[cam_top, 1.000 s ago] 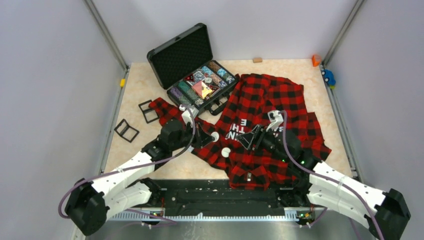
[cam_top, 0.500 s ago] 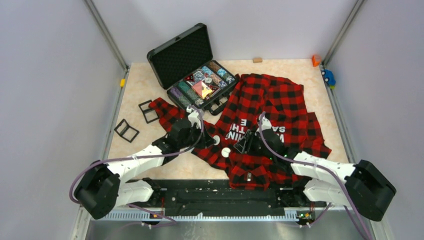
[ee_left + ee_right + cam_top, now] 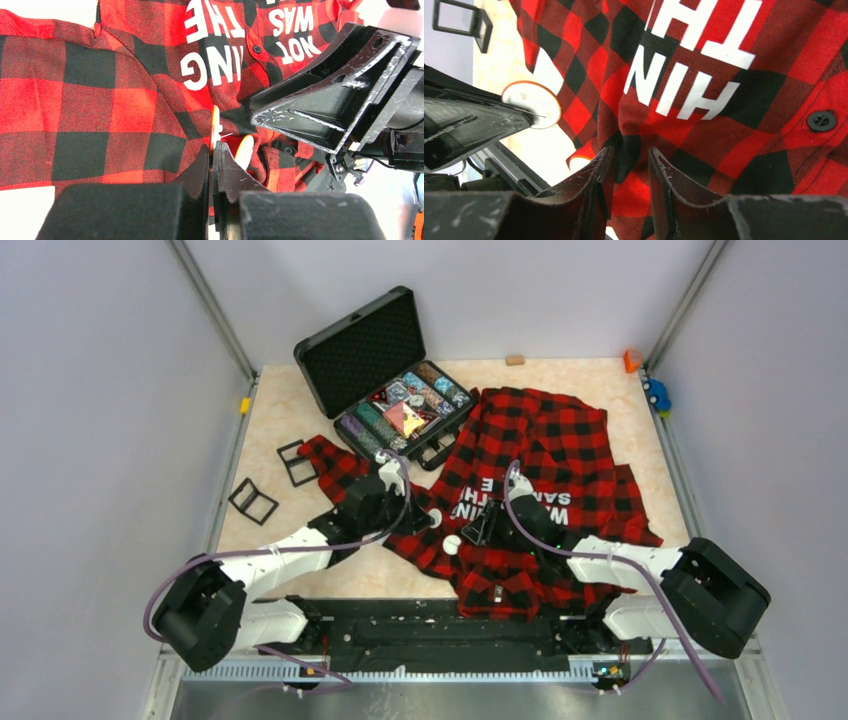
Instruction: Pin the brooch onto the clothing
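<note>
The clothing [image 3: 545, 440] is a red-and-black checked shirt with white lettering, spread across the table's middle and right; it also fills the left wrist view [image 3: 100, 100] and the right wrist view [image 3: 734, 125]. My left gripper [image 3: 421, 518] [image 3: 215, 150] is shut on the brooch [image 3: 434, 519], a white disc with an orange rim, seen edge-on [image 3: 215, 127] and face-on [image 3: 531, 104], over the shirt's near-left edge. My right gripper [image 3: 478, 530] [image 3: 630, 152] faces it, jaws narrow but open, a raised fold of the shirt between them. A second white disc [image 3: 452, 543] [image 3: 245, 150] lies just below.
An open black case [image 3: 360, 345] holding several small colourful pieces stands at the back, touching the shirt's shoulder. Two black square frames [image 3: 297, 462] [image 3: 252, 501] lie at the left. A small wooden block [image 3: 515, 360] and toy pieces [image 3: 655, 392] sit by the far edge.
The right arm has moved lower, beside the left gripper. Its jaws have narrowed around the shirt fold. The left gripper moved slightly lower, still holding the brooch.
</note>
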`<state>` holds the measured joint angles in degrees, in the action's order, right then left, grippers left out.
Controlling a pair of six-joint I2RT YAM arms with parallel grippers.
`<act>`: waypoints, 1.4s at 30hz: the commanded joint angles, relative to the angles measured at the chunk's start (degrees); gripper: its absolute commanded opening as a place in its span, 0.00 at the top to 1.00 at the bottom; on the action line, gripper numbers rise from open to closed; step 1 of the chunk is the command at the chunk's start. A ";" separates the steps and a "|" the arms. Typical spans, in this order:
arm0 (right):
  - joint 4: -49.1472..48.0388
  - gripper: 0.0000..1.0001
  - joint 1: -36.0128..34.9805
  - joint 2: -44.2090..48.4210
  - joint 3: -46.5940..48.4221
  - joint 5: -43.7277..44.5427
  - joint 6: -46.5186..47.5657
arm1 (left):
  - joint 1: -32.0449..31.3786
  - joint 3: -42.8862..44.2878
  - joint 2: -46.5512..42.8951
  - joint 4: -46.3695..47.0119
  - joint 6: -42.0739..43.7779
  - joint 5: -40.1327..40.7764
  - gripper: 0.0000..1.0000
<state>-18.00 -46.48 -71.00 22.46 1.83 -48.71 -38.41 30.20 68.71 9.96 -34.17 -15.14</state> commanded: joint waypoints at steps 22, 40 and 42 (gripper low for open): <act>-3.62 0.94 -0.44 -3.55 3.20 -1.27 -0.65 | -1.55 4.40 3.04 1.51 2.96 2.46 1.00; -6.87 1.00 -0.44 1.81 0.63 -0.70 -0.12 | -8.53 13.61 11.82 -8.59 7.20 10.95 1.00; -7.56 1.00 -0.48 1.80 0.49 -1.06 -0.05 | -9.22 14.67 12.81 -9.53 7.52 12.03 1.00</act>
<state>-21.74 -46.50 -70.54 23.24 0.80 -49.25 -46.24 41.52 80.20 2.42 -28.51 -6.09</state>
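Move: Under the right hand's half-open fingers, roughly 1 cm to the left of them and 1 cm below, lies the shirt cloth to be gripped. The left hand already holds the brooch; that cloth spot is about 9 cm to its right, 1 cm back and 5 cm below. Counted from the right hand, the loose white disc sits some 4 cm left and 3 cm back, and the ING lettering some 5 cm ahead. Closing fully on the shirt cloth with barely any travel, the right fingers pinch a bit of it, then lift it about 3 cm. Meanwhile the left hand, still gripping the brooch, first barely shifts, then carries it about 3 cm right and 2 cm down towards the pinched cloth, its fingers tipping some 10 degrees more downward. ##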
